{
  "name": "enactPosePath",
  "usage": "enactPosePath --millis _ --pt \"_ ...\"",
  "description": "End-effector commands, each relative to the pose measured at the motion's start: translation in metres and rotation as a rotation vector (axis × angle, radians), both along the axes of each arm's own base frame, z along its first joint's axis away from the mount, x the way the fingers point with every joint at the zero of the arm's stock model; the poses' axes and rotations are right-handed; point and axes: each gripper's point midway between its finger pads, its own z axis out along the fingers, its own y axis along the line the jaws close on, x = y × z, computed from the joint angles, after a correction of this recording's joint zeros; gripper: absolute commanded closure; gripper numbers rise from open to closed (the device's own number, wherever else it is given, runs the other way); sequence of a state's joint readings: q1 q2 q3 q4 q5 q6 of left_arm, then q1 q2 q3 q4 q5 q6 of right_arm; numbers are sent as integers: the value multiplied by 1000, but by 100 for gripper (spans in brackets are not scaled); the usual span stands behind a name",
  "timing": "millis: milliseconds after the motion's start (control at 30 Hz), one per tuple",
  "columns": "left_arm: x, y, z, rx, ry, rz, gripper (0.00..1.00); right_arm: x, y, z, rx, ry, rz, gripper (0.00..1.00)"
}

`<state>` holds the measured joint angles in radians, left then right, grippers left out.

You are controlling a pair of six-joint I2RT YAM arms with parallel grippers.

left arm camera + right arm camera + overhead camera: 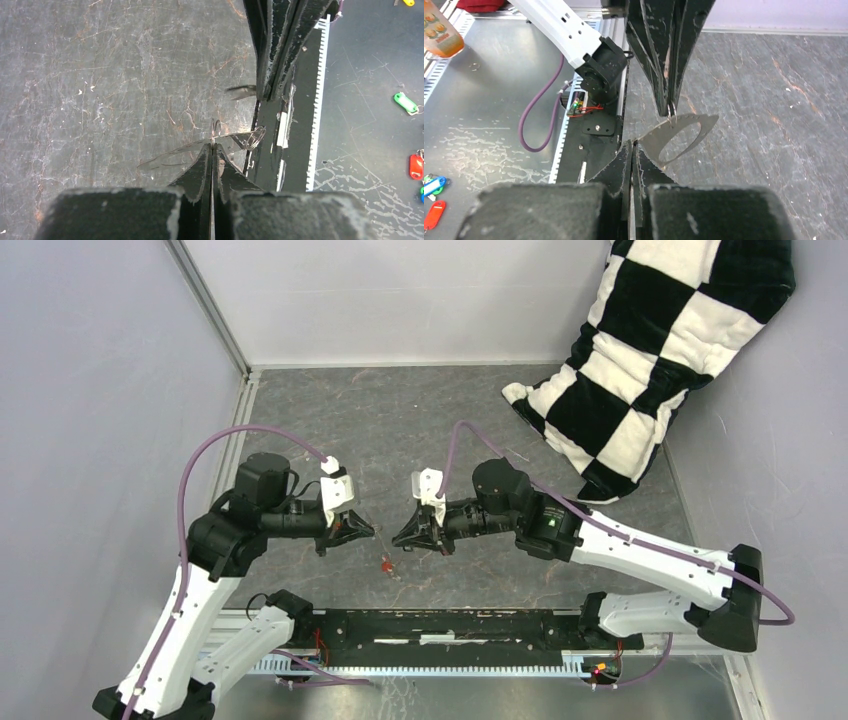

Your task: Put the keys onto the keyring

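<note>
My left gripper (368, 532) and right gripper (398, 538) meet tip to tip high over the table. The keyring (651, 142) is a flat grey oval hoop. My left gripper (212, 145) is shut on the middle of its long edge, where a small wire loop (671, 118) hangs. From the left wrist the keyring (152, 163) shows nearly edge-on. My right gripper (633, 145) is shut beside the hoop's corner. A small dark sliver (242, 91) sticks out of its tips, seemingly the black key. The red key (386, 564) hangs in the air just below both grippers.
A black-and-white checked cushion (650, 350) leans in the back right corner. A black rail (450, 625) runs along the near edge by the arm bases. Beyond it lie spare green (405, 102) and red (416, 166) key tags, and an orange bottle (439, 30).
</note>
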<state>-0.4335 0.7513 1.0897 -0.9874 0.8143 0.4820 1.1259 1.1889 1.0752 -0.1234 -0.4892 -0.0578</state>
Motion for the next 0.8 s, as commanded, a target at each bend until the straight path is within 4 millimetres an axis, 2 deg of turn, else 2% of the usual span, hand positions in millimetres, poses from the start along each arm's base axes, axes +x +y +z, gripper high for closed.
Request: enactPosePath --millis 0,167,267,333,533,667,767 --pt "-1 -4 14 -57 -10 7 98 -9 11 29 57 -27 54 100" --pt "-2 -4 14 -66 -10 16 98 3 13 21 25 -36 -29 100" --pt "-1 -2 12 -58 -20 24 98 30 -2 1 -45 -40 -197 100" --pt "0 -1 10 -44 -35 21 98 48 -18 -21 -109 -18 -309 100" --pt "1 5 5 5 -78 9 98 93 -71 -103 -261 129 -611 100" --pt "2 6 4 17 -86 6 98 101 -79 -164 -355 169 -655 100" --pt "4 7 4 24 -95 9 98 107 -74 -195 -392 183 -657 98"
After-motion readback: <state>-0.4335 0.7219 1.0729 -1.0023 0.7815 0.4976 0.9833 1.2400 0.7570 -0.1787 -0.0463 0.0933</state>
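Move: The black-tagged key is already in the right fingertips. The bare patch of table it came from lies about 13 cm ahead of the right hand, 10 cm to its right and 29 cm below. The keyring hangs in the left fingertips, some 3 cm left and 2 cm ahead of the right hand, level with it. Its red tag dangles 1 cm left, 3 cm back and 7 cm down. From the left hand the patch is 11 cm ahead, 13 cm right, 28 cm below. The black-tagged key, still pinched in the shut right fingers, inches about 1 cm left and up by the keyring, then is carried off quickly: some 18 cm down towards the table, with about 9 cm each forward and right. The right fingertips tip down roughly 25 degrees and swing clockwise about 35, while the left hand keeps the keyring pinched, nearly still. ##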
